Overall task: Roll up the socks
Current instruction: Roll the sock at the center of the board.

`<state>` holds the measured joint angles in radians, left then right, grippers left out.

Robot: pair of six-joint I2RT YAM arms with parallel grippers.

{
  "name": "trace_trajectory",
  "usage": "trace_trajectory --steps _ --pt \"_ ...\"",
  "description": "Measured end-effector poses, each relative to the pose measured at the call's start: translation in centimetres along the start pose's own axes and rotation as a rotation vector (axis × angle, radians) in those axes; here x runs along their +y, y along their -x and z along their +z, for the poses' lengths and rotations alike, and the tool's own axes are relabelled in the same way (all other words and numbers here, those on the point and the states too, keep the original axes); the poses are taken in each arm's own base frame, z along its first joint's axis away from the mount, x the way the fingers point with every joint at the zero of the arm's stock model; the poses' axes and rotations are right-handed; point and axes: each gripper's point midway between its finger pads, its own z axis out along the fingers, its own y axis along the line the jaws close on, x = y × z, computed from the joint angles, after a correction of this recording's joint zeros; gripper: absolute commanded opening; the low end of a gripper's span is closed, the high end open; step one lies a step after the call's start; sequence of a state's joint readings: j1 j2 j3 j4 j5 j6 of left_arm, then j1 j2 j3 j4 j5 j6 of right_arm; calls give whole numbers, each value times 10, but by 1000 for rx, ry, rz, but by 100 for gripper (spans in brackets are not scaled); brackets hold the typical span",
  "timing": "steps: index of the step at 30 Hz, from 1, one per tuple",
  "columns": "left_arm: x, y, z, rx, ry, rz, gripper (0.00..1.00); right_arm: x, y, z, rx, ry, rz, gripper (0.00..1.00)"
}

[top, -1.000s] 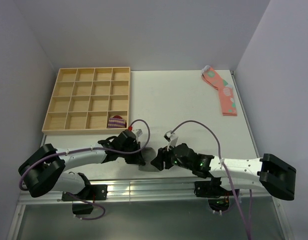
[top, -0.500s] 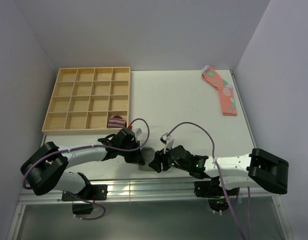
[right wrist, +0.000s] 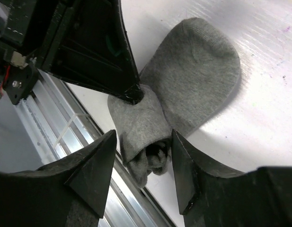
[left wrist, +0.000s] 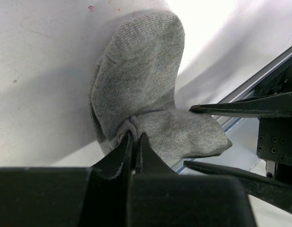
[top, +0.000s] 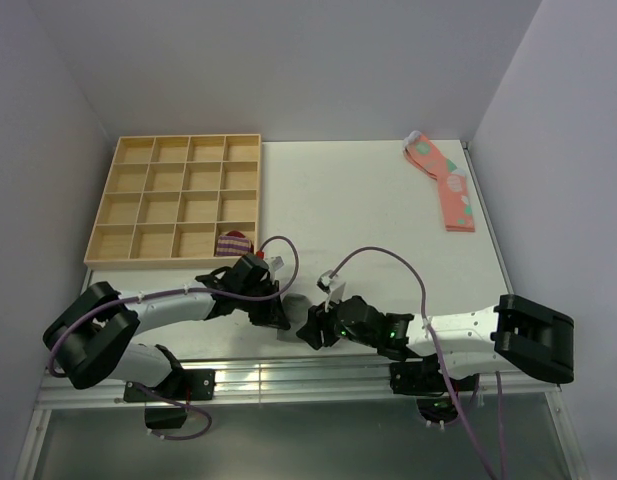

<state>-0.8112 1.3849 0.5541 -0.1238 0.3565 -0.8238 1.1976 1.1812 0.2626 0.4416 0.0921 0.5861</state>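
The socks [left wrist: 141, 90] are grey knit, lying at the table's near edge with the toe flat and the near end folded over into a loose roll [right wrist: 146, 142]. My left gripper [left wrist: 135, 135] is shut on a pinch of fabric at the fold. My right gripper [right wrist: 143, 135] faces it from the right, open, one finger on each side of the rolled end. The right finger [right wrist: 183, 156] is close against the fabric; a gap shows at the left one. In the top view both grippers [top: 278, 318] [top: 310, 330] meet over the socks [top: 295, 305].
A wooden compartment tray [top: 173, 200] sits at the back left, with a purple-striped bundle [top: 233, 243] in its near right cell. Pink spotted socks [top: 443, 180] lie at the far right. An aluminium rail [top: 288, 375] runs just below the table's front edge, under the socks' rolled end.
My right gripper has slid left, up to the socks, and its jaws have narrowed a little around the rolled end. My left gripper has kept its pinch, almost still.
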Motion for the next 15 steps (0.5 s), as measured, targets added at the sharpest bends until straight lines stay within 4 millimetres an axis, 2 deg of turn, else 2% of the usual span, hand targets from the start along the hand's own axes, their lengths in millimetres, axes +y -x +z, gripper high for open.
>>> trace_trajectory --steps 7,12,13,14,15 --pt "-1 0 1 7 -14 -7 0 -5 -1 0 -1 -28 18 47" --pt "-1 0 1 7 -31 -11 0 -6 -2 0 2 -37 27 23" --pt "-1 0 1 6 -33 -12 2 -7 -3 0 4 -42 33 19" --pt "-1 -1 0 3 -37 -12 7 -8 -3 1 10 -54 40 11" --pt "-1 -1 0 -1 -40 -11 10 -8 -3 2 16 -65 44 9"
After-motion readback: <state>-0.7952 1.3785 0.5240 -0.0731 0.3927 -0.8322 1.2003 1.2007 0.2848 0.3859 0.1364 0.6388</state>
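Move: The right hand's open fingers already straddle the gray sock's loose flap, its middle roughly 1 cm to the left and 1 cm below, level fore and aft. The fold that the left fingers still pinch is about 3 cm ahead, 5 cm left and 2 cm lower; the sock's flat part lies some 7 cm ahead, 3 cm left and 4 cm below. From the left hand, the flap's middle is about 3 cm back, 4 cm right. Sinking only about 1 cm, the right fingers close onto the sock's flap while the left keeps pinching the fold. ##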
